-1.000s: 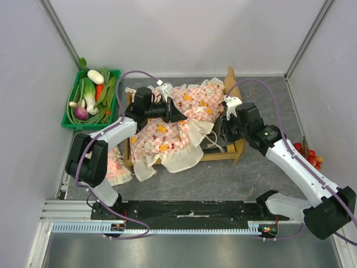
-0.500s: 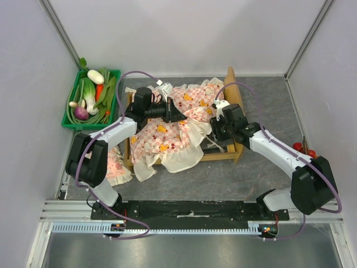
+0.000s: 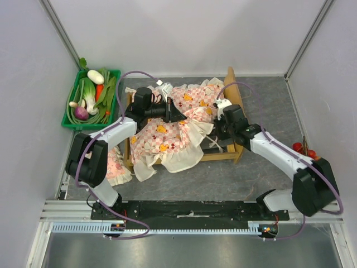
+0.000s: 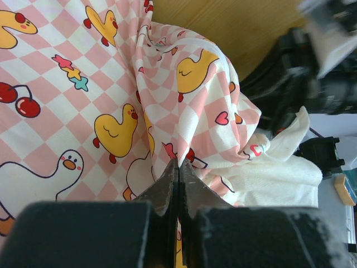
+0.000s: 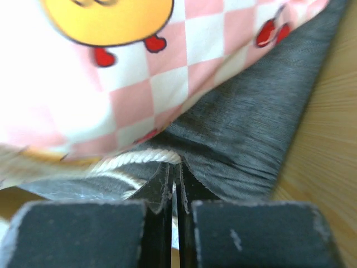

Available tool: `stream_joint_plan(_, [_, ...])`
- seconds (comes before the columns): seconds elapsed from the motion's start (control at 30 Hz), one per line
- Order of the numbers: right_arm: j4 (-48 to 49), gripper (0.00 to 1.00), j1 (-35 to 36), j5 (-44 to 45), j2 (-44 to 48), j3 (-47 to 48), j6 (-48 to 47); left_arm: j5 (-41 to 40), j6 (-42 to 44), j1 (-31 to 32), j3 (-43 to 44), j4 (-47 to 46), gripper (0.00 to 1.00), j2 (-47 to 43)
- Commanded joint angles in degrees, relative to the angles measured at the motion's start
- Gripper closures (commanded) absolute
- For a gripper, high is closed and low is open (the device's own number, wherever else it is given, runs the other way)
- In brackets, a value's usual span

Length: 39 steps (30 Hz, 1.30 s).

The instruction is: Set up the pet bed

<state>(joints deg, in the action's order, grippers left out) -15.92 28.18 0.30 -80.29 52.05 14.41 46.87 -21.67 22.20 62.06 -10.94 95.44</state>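
The pet bed (image 3: 232,89) is a light-wood frame with its curved headboard at the right. A pink-checked mattress (image 3: 167,131) lies rumpled across it and spills over the front rail. My left gripper (image 3: 179,115) is over the middle of the bed. In the left wrist view it (image 4: 178,164) is shut on a raised fold of the mattress (image 4: 111,84). My right gripper (image 3: 216,133) is low inside the frame near the headboard. In the right wrist view it (image 5: 175,166) is shut with a white cord (image 5: 139,159) at its tips, against the dark grey fabric base (image 5: 251,128).
A green basket of vegetables (image 3: 92,100) stands at the back left. A small pink frilled pillow (image 3: 114,164) lies beside the bed's left end, by my left arm. Red fruits (image 3: 307,151) sit near the right wall. Walls close in on three sides.
My right gripper has moved left and down into the bed by the headboard and has gone from open to shut. The left gripper has kept its hold and place.
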Motion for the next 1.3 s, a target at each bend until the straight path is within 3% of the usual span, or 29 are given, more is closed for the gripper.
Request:
stream_joint_plan(0.0, [-0.07, 0.98, 0.21, 2.69, 11.02, 1.29, -0.53, 1.47, -1.62, -0.49, 1.57, -1.81, 0.98, -0.08])
stream_joint_plan(0.27, [-10.87, 0.96, 0.20, -0.21, 19.29, 6.39, -2.89, 3.93, -2.41, -0.49, 1.75, -2.07, 0.97, 0.01])
stream_joint_plan(0.67, [-27.31, 0.98, 0.20, -20.50, 27.20, 3.06, -4.04, 10.69, -6.89, -0.49, 2.89, -5.23, 0.96, -0.17])
stream_joint_plan(0.9, [-31.70, 0.98, 0.29, -21.30, 29.49, -4.41, -2.55, 16.41, -8.04, -0.31, 2.80, -4.53, 0.79, -0.95])
stream_joint_plan(1.13, [-34.61, 0.99, 0.38, -21.83, 31.60, -5.03, -0.35, 15.71, -5.85, -0.22, 1.83, -1.28, 0.68, -5.26])
stream_joint_plan(1.27, [-36.72, 0.99, 0.38, -16.65, 33.36, -4.42, 1.14, 14.21, -4.43, -0.22, 2.01, 1.88, 0.65, -7.81])
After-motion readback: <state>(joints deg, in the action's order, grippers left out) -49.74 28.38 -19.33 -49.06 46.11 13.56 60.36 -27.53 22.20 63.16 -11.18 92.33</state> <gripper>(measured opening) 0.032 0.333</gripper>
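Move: The left gripper grips a fold of the cover whose bunched heap lies about 5 cm right, 6 cm back and 5 cm below it; the bed's near right corner is some 22 cm right, 17 cm back. The right gripper already holds the cord: aim for the bare table before that corner, about 15 cm back and 5 cm right. From this hand the corner lies 9 cm back, 9 cm right, the headboard's middle 11 cm ahead, 9 cm right. Keep the cord pinched and lift the right gripper some 13 cm out of the bed, then pull it about 17 cm back over the near rail, sinking through the later part to finish only slightly above its start. As it sinks, open the left fingers to let go of the fold, easing that hand back and up about 4 cm each with a slight clockwise turn. ##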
